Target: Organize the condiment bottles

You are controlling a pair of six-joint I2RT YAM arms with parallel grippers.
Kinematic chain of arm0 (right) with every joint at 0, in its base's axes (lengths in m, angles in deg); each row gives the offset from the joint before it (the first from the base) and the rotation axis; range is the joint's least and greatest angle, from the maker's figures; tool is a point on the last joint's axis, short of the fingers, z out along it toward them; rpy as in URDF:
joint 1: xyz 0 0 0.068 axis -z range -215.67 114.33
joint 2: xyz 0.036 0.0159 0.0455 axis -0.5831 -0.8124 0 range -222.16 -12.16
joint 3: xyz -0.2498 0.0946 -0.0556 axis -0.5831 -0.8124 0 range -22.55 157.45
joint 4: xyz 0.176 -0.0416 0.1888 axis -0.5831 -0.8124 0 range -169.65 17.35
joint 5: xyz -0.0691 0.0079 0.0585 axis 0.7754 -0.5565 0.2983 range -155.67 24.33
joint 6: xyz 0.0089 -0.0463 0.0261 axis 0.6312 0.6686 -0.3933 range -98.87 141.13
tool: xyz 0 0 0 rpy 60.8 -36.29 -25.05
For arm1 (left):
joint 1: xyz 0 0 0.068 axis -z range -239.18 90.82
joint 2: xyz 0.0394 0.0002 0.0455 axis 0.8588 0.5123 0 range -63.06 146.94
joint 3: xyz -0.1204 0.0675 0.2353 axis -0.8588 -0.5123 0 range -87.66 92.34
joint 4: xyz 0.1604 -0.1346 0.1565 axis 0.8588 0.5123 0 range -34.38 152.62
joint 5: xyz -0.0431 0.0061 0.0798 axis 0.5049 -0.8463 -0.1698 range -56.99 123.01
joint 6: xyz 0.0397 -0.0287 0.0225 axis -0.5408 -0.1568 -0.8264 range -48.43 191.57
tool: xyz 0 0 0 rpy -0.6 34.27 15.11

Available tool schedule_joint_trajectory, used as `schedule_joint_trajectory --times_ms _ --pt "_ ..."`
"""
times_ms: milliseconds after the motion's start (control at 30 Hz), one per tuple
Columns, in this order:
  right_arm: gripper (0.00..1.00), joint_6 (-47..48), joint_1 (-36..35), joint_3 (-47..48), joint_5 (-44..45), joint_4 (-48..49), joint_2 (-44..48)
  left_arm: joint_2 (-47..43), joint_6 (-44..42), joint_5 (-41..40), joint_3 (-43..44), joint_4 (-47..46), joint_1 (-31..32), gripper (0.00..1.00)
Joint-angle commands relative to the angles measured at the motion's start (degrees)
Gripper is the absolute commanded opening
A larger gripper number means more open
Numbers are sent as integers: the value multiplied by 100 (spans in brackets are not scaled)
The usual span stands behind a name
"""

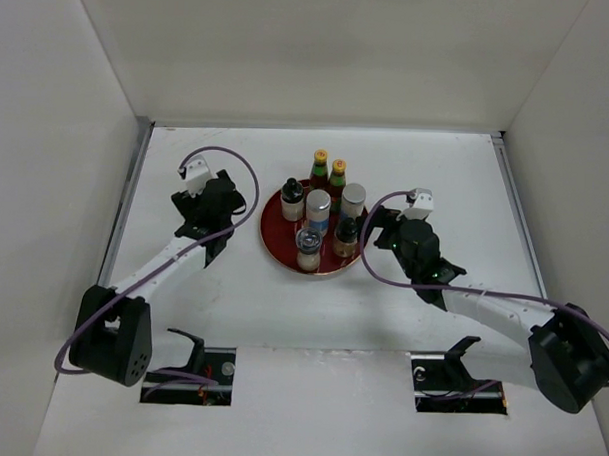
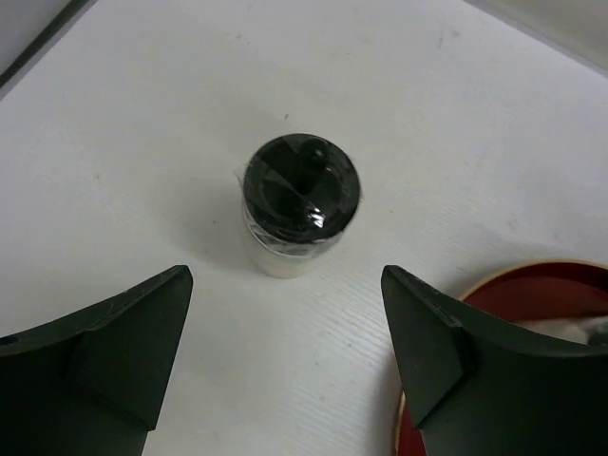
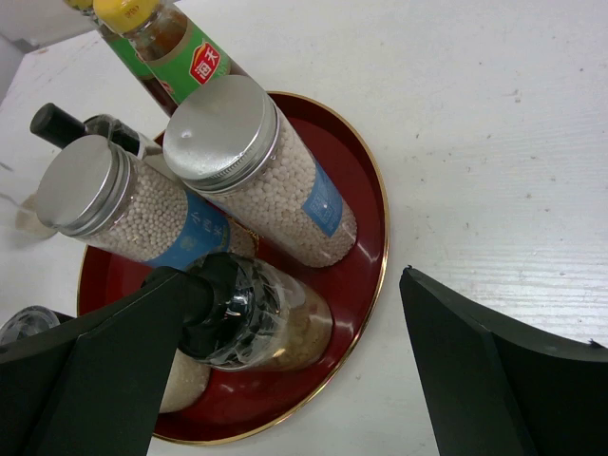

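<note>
A dark-capped pale shaker [image 2: 299, 204] stands upright on the bare white table. It is just beyond the fingertips of my left gripper [image 2: 285, 271], which is open and empty, left of the tray [image 1: 230, 220]. The round red tray [image 1: 274, 249] holds two brown sauce bottles with yellow caps [image 1: 320, 166] [image 1: 338, 174], two silver-lidded jars [image 1: 318, 210] [image 1: 353, 200] and dark-capped shakers [image 1: 292, 198] [image 1: 346, 234]. My right gripper [image 1: 376, 231] is open at the tray's right rim. Its left finger [image 3: 104, 370] stands beside a shaker [image 3: 275, 323], and its right finger [image 3: 494, 370] is over the table.
The tray's gold rim [image 2: 532, 271] shows just right of my left gripper's right finger. White walls close off the table at the back and at both sides. Purple cables loop over both arms. Two cut-outs lie in the near edge by the arm bases.
</note>
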Motion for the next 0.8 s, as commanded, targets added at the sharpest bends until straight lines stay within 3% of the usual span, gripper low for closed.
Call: schedule_joint_trajectory --times_ms 0,267,767 --pt "100 -125 48 17 -146 444 -65 290 0 -93 14 -465 -280 81" --pt "100 -134 39 8 -181 444 49 1038 -238 39 295 -1063 -624 80" --pt "100 -152 22 52 -278 444 -48 1521 -414 417 682 -1380 -755 83"
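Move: The black-capped bottle still out on the table lies about 6 cm ahead of the open left hand, 3 cm to its left, with its middle some 7 cm lower. The tray's middle is roughly 21 cm to this hand's right and 4 cm ahead. The other black-capped bottle, on the tray, stands about 17 cm to the right and 6 cm ahead. From the right hand, the loose bottle is about 38 cm left and 9 cm ahead. Down and to the left at first, then mostly forward, the left hand closes in on the loose black-capped bottle, going about 4 cm out, 3 cm left and 3 cm lower in all; its sinking stops halfway and turns into a slight rise. The fingers stay wide open, the wrist hardly turns, and the bottle comes nearer the space between the fingertips with no grip on it yet. ##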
